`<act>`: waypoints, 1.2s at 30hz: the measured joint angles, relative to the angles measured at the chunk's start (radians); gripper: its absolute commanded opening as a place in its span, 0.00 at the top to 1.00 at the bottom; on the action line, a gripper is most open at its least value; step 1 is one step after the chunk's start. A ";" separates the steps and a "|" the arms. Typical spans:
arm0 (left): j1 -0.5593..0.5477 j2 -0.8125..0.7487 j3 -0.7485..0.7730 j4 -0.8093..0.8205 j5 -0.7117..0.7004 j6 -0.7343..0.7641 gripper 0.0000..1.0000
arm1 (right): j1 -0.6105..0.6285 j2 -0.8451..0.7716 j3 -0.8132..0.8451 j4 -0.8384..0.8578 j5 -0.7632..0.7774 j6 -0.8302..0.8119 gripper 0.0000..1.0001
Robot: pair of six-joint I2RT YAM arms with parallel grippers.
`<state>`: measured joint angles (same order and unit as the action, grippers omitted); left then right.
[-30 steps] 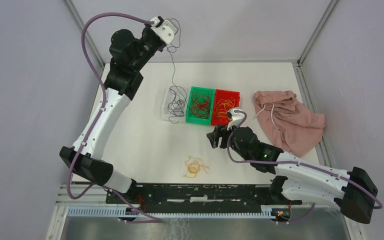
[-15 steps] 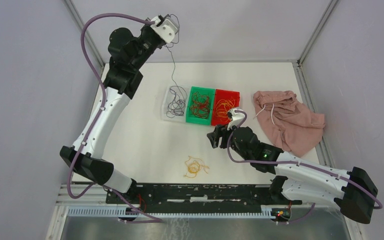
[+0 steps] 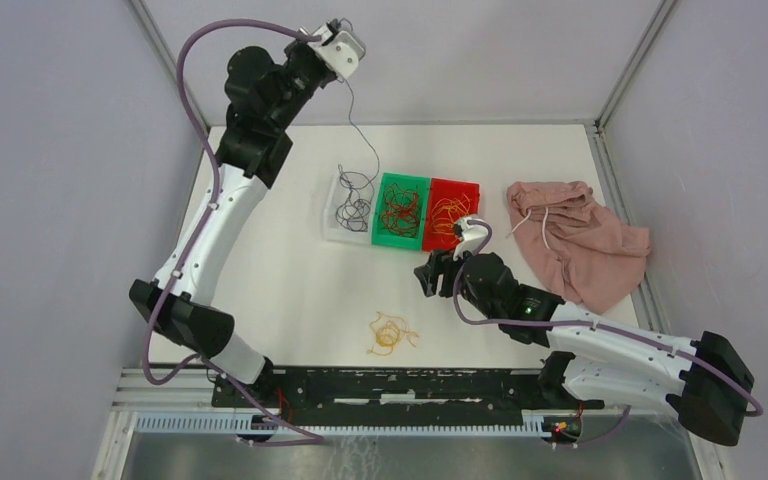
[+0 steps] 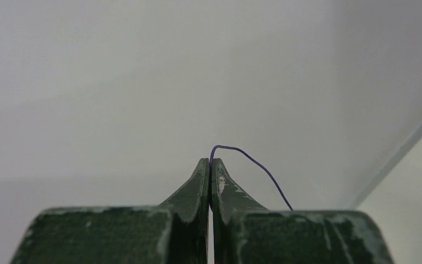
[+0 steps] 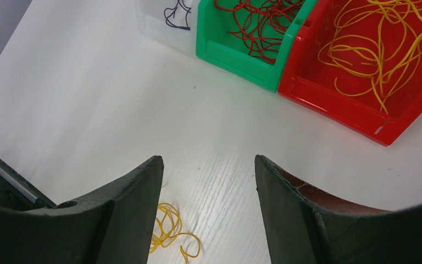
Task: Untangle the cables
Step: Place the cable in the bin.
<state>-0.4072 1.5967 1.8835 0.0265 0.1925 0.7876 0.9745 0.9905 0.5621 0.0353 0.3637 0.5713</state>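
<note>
My left gripper (image 3: 338,27) is raised high at the back and shut on a dark purple cable (image 4: 253,165). That cable (image 3: 362,130) hangs down to the clear bin (image 3: 331,222), where more dark cables lie. The green bin (image 3: 400,240) holds dark red cables (image 5: 258,25). The red bin (image 3: 472,187) holds yellow cables (image 5: 379,49). A loose clump of yellow cables (image 3: 390,333) lies on the table near the front; it also shows in the right wrist view (image 5: 170,231). My right gripper (image 3: 428,277) is open and empty, low over the table before the bins (image 5: 209,162).
A pink cloth (image 3: 580,245) with a white drawstring lies at the right of the table. Grey walls and metal frame posts enclose the white table (image 3: 280,280). A black rail (image 3: 400,385) runs along the near edge.
My left gripper has moved a little up and to the right, drawing the purple cable farther out of the clear bin. The right arm has not moved.
</note>
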 measured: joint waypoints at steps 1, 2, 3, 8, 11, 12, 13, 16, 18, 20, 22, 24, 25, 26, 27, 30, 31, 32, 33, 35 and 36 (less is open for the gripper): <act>0.000 -0.017 -0.040 -0.001 0.000 0.000 0.97 | 0.000 0.001 0.000 -0.001 -0.001 0.000 0.32; 0.000 -0.035 -0.089 0.006 0.000 0.000 0.97 | -0.001 0.001 0.000 -0.002 -0.001 0.000 0.32; 0.000 -0.049 -0.131 0.007 0.000 0.000 0.97 | -0.002 0.001 0.000 -0.003 -0.001 0.000 0.32; 0.000 -0.074 -0.279 0.001 0.000 0.000 0.97 | -0.009 -0.002 0.000 -0.015 -0.002 0.000 0.32; 0.000 -0.074 -0.319 -0.023 0.000 0.000 0.97 | -0.015 -0.005 0.000 -0.019 -0.002 0.000 0.33; 0.000 -0.074 -0.324 -0.039 0.000 -0.001 0.97 | -0.015 -0.007 0.000 -0.021 -0.002 0.000 0.33; 0.000 -0.076 -0.326 -0.048 0.001 -0.001 0.97 | -0.016 -0.008 0.000 -0.024 -0.002 0.000 0.33; 0.000 -0.093 -0.330 -0.085 0.005 -0.014 0.97 | -0.019 -0.010 0.000 -0.029 -0.005 0.000 0.33; 0.000 -0.114 -0.341 -0.111 0.013 -0.037 0.97 | -0.020 -0.010 0.000 -0.033 -0.005 0.000 0.33; -0.002 -0.145 -0.372 -0.135 0.021 -0.064 0.97 | -0.021 -0.010 0.000 -0.037 -0.006 0.000 0.33; -0.006 -0.177 -0.426 -0.157 0.021 -0.094 0.97 | -0.021 -0.010 0.000 -0.040 -0.008 0.000 0.33; -0.013 -0.188 -0.475 -0.169 0.020 -0.116 0.97 | -0.022 -0.010 0.000 -0.045 -0.008 0.000 0.33; -0.016 -0.188 -0.489 -0.174 0.020 -0.125 0.97 | -0.022 -0.010 0.000 -0.048 -0.008 0.000 0.33; -0.017 -0.182 -0.506 -0.183 0.019 -0.137 0.97 | -0.022 -0.010 0.000 -0.052 -0.008 0.000 0.33; -0.019 -0.172 -0.517 -0.194 0.019 -0.146 0.97 | -0.022 -0.010 0.000 -0.055 -0.008 0.000 0.33; -0.021 -0.123 -0.520 -0.216 0.019 -0.186 0.97 | -0.025 -0.011 0.000 -0.062 -0.007 0.000 0.33; -0.021 -0.104 -0.519 -0.220 0.020 -0.199 0.97 | -0.027 -0.013 0.000 -0.064 -0.007 0.001 0.33; -0.021 -0.087 -0.517 -0.228 0.020 -0.209 0.97 | -0.029 -0.015 0.000 -0.066 -0.007 0.002 0.33; -0.022 -0.067 -0.512 -0.238 0.021 -0.222 0.97 | -0.030 -0.017 0.000 -0.068 -0.007 0.004 0.34; -0.023 -0.033 -0.501 -0.252 0.023 -0.238 0.97 | -0.034 -0.018 0.000 -0.068 -0.006 0.007 0.34; -0.023 -0.015 -0.493 -0.263 0.026 -0.251 0.97 | -0.035 -0.018 0.000 -0.069 -0.006 0.008 0.34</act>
<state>-0.4301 1.5818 1.3907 -0.2367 0.2184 0.5365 0.9398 0.9722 0.5621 -0.0334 0.3573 0.5789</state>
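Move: The clear bin, where the dark purple cable held by the left hand is being laid, lies almost straight below that hand, about 52 cm down and perhaps 3 cm ahead. At the same level, the green bin stands some 13 cm to the hand's right and 2 cm ahead, the red one about 26 cm right and 1 cm ahead. From the right hand the clear bin is roughly 27 cm ahead, 18 cm left and 13 cm below. Still pinching the dark cable between shut fingertips, the left hand comes down about 30 cm towards the clear bin, easing off briefly halfway while it draws back some 4 cm, then sinking on. Meanwhile its fingers tip from pointing slightly up to pointing forward and down, a turn of about 45 degrees. ##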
